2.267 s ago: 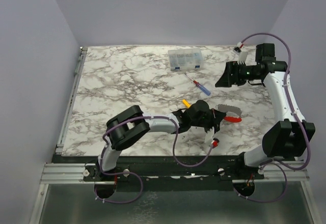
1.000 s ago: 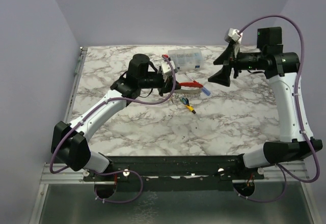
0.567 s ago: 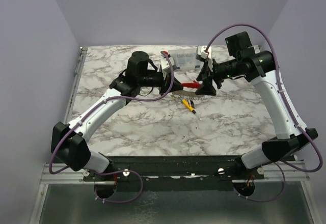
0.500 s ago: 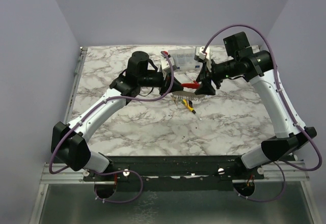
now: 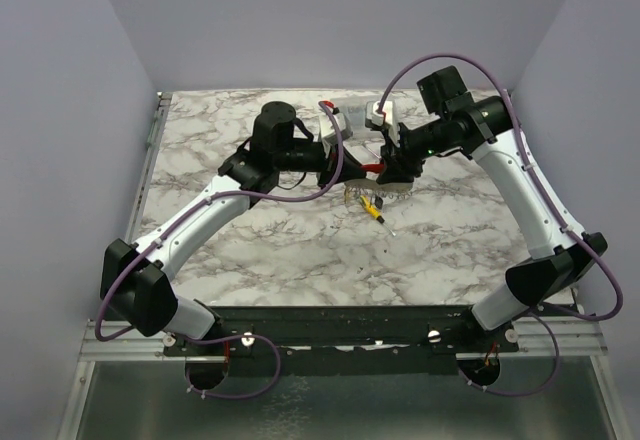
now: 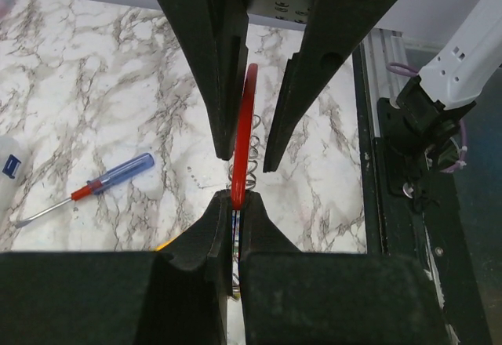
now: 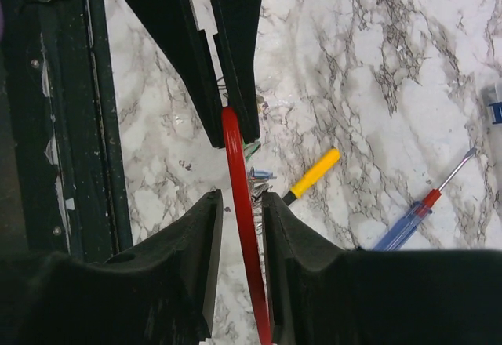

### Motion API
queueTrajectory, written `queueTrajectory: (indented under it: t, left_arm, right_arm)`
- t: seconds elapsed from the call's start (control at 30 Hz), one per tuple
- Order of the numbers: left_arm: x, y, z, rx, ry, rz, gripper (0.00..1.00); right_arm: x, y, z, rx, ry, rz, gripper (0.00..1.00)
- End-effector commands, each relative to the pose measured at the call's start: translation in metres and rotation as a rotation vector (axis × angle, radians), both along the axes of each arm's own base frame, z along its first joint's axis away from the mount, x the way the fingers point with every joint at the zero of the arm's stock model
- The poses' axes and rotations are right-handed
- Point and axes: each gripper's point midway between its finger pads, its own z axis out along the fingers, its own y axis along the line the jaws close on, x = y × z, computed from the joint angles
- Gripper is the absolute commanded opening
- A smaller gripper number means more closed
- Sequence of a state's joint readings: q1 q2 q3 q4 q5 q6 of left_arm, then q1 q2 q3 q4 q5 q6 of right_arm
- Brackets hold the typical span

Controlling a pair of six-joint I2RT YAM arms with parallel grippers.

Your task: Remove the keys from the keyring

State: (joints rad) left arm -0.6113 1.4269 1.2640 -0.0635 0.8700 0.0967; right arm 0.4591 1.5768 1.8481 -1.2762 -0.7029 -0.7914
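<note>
My left gripper (image 6: 234,204) is shut on the lower end of the red strap (image 6: 244,118) of the keyring (image 6: 251,174), held above the table's middle. My right gripper (image 7: 241,197) faces it from the other side. Its fingers (image 7: 200,235) straddle the same red strap (image 7: 239,157), partly closed, with a gap still showing on one side. The keys (image 7: 263,176), with blue and green heads, hang in a bunch under the strap. From above the keys (image 5: 357,196) dangle between the left gripper (image 5: 343,172) and the right gripper (image 5: 394,174).
A yellow-handled screwdriver (image 7: 314,174) lies on the marble table (image 5: 230,230) just under the keys. A red-and-blue-handled screwdriver (image 6: 102,184) lies further back. The clear parts box (image 5: 350,118) stands at the back, half hidden by the arms.
The right arm has swung left to the strap and its jaws have narrowed around it. The left gripper holds the keyring higher up than before.
</note>
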Motion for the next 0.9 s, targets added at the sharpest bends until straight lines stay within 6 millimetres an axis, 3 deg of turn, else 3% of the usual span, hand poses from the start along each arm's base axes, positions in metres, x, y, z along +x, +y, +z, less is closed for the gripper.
queueTrajectory:
  t: [0.0, 0.17, 0.2, 0.27, 0.3, 0.33, 0.47, 0.53, 0.7, 0.87]
  left_arm:
    - [-0.01, -0.005, 0.028, -0.068, -0.065, -0.046, 0.0]
    - [-0.009, -0.007, 0.03, -0.077, -0.077, -0.048, 0.0]
    - [-0.009, -0.007, 0.029, -0.077, -0.077, -0.047, 0.0]
    - [-0.008, -0.006, 0.03, -0.077, -0.073, -0.036, 0.0]
    - [-0.006, -0.005, 0.031, -0.077, -0.068, -0.025, 0.0]
    - [-0.004, -0.002, 0.031, -0.077, -0.059, -0.011, 0.05]
    - [0.008, 0.021, 0.029, -0.077, -0.029, 0.062, 0.57]
    - [0.014, 0.036, 0.025, -0.072, -0.027, 0.115, 0.66]
    - [0.009, 0.064, 0.006, -0.044, -0.102, 0.162, 0.69]
    - [-0.006, 0.072, -0.012, -0.017, -0.193, 0.125, 0.66]
  right_arm:
    - [-0.003, 0.002, -0.01, -0.029, 0.018, 0.033, 0.33]
    - [-0.004, 0.006, -0.015, -0.035, 0.04, 0.046, 0.28]
    - [-0.004, 0.006, -0.015, -0.035, 0.041, 0.046, 0.23]
    - [-0.001, 0.007, -0.015, -0.038, 0.044, 0.03, 0.03]
    - [0.001, 0.007, -0.014, -0.035, 0.048, 0.01, 0.01]
    - [0.003, 0.008, -0.011, -0.029, 0.047, -0.009, 0.01]
    - [0.006, 0.012, 0.003, 0.023, 0.029, -0.065, 0.01]
    - [0.006, 0.013, 0.008, 0.05, 0.018, -0.08, 0.01]
    - [-0.002, 0.013, 0.011, 0.066, 0.052, -0.094, 0.01]
    - [-0.01, 0.014, 0.014, 0.095, 0.066, -0.094, 0.01]
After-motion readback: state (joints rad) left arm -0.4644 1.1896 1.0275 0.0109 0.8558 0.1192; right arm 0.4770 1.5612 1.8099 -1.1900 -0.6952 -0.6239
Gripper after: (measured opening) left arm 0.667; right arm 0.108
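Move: The keyring hangs in the air by its red handle, pinched in the left gripper, its middle about 3 cm to that gripper's right and 3 cm below. From the right gripper it lies some 2 cm to the left and 3 cm below, with the handle already running between the half-open fingers. On the table roughly 25 cm below the right gripper, the yellow screwdriver lies about 5 cm ahead and 1 cm right, the blue screwdriver about 13 cm ahead and 8 cm right. Close the right gripper onto the red handle, easing it down and left about 1 cm each, while the left keeps its pinch. Once the right has hold, open the left fingers well over half and draw that gripper away to the left, about 7 cm, turning it some 10 degrees counter-clockwise; keep the right gripper shut on the handle. ##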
